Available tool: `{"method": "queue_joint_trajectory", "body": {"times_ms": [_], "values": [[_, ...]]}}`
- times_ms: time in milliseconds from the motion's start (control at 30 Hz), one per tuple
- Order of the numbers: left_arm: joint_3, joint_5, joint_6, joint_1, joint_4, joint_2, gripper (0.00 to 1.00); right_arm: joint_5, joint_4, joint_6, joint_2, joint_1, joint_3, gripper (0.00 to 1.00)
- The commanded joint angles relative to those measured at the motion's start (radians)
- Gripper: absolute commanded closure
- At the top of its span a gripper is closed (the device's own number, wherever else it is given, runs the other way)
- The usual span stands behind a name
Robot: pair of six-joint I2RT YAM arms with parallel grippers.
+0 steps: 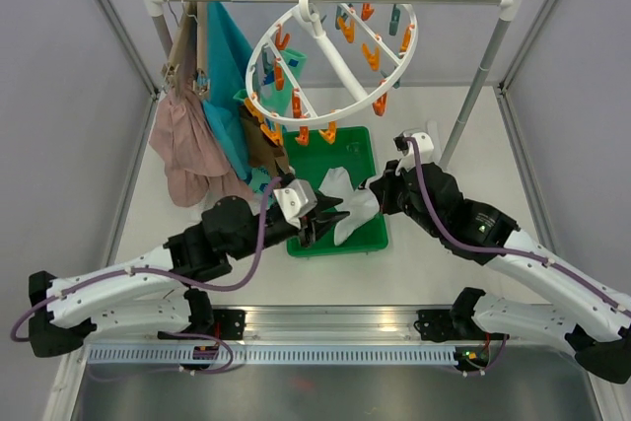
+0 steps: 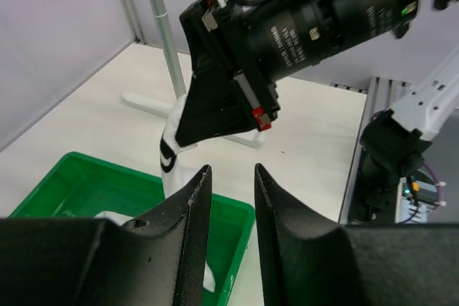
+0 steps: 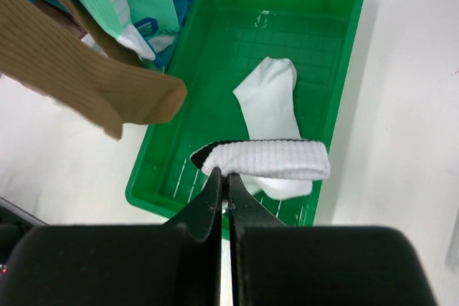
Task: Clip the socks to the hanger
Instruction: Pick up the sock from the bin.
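A white sock (image 3: 267,160) with a dark cuff stripe hangs over the green tray (image 3: 323,34), and my right gripper (image 3: 226,177) is shut on the edge of its cuff. From above, this sock (image 1: 353,209) shows between the two grippers. My left gripper (image 2: 231,177) stands open just beside it with nothing between its fingers (image 2: 193,206). Its camera shows the right gripper and the striped sock (image 2: 171,154) hanging under it. The round white hanger (image 1: 335,56) with orange and teal pegs hangs from the rail. A brown sock (image 3: 93,77) and a mint patterned sock (image 3: 136,5) hang from it.
A teal garment (image 1: 229,76) and a pink garment (image 1: 187,150) hang on tan hangers at the rail's left end. The rail's right post (image 1: 483,76) and its foot stand close behind the right arm. The tray (image 1: 340,160) lies under the hanger.
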Motion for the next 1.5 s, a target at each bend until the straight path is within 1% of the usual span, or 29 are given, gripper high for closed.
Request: {"method": "queue_joint_trajectory", "body": {"times_ms": [0, 33, 133, 267, 333, 367, 500, 700, 1000, 1133, 1300, 1467], "values": [[-0.029, -0.225, 0.106, -0.068, 0.150, 0.050, 0.65, -0.017, -0.062, -0.013, -0.033, 0.005, 0.065, 1.00], [-0.038, -0.248, 0.113, -0.074, 0.193, 0.067, 0.65, -0.020, -0.068, -0.015, -0.036, 0.005, 0.071, 1.00], [-0.067, -0.299, 0.143, -0.087, 0.242, 0.127, 0.65, -0.046, -0.104, -0.023, -0.042, 0.005, 0.096, 1.00], [-0.092, -0.368, 0.199, -0.096, 0.325, 0.219, 0.66, -0.076, -0.186, -0.021, -0.005, 0.005, 0.154, 1.00], [-0.130, -0.377, 0.227, -0.099, 0.381, 0.238, 0.66, -0.097, -0.222, -0.024, 0.003, 0.005, 0.182, 1.00], [-0.144, -0.377, 0.239, -0.100, 0.439, 0.248, 0.66, -0.105, -0.235, -0.023, 0.006, 0.005, 0.192, 1.00], [-0.179, -0.391, 0.259, -0.099, 0.535, 0.279, 0.66, -0.125, -0.246, -0.020, -0.005, 0.005, 0.205, 1.00], [-0.168, -0.383, 0.287, -0.099, 0.587, 0.313, 0.65, -0.172, -0.237, -0.013, 0.004, 0.005, 0.200, 1.00], [-0.155, -0.328, 0.292, -0.099, 0.596, 0.342, 0.65, -0.206, -0.225, -0.010, 0.009, 0.005, 0.211, 1.00], [-0.153, -0.328, 0.292, -0.100, 0.630, 0.359, 0.74, -0.215, -0.217, -0.006, 0.012, 0.005, 0.209, 1.00], [-0.152, -0.317, 0.296, -0.100, 0.661, 0.377, 0.79, -0.231, -0.210, -0.004, 0.010, 0.005, 0.211, 1.00], [-0.162, -0.284, 0.293, -0.103, 0.691, 0.377, 0.89, -0.232, -0.205, -0.003, 0.012, 0.005, 0.214, 1.00]]}}
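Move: The white sock hangs pinched by its cuff in the right fingers; from the left hand its middle is about 8 cm ahead, 4 cm to the right and 16 cm below, and from the right hand 1 cm back, 3 cm left, 7 cm below. The second white sock lies in the bin some 19 cm ahead of the left hand, 2 cm right, 32 cm down; the clipped brown sock hangs 12 cm ahead, 13 cm left, 5 cm lower. Left hand sinks about 8 cm forward-right and closes on the sock's cuff; right backs 4 cm, still pinching. ##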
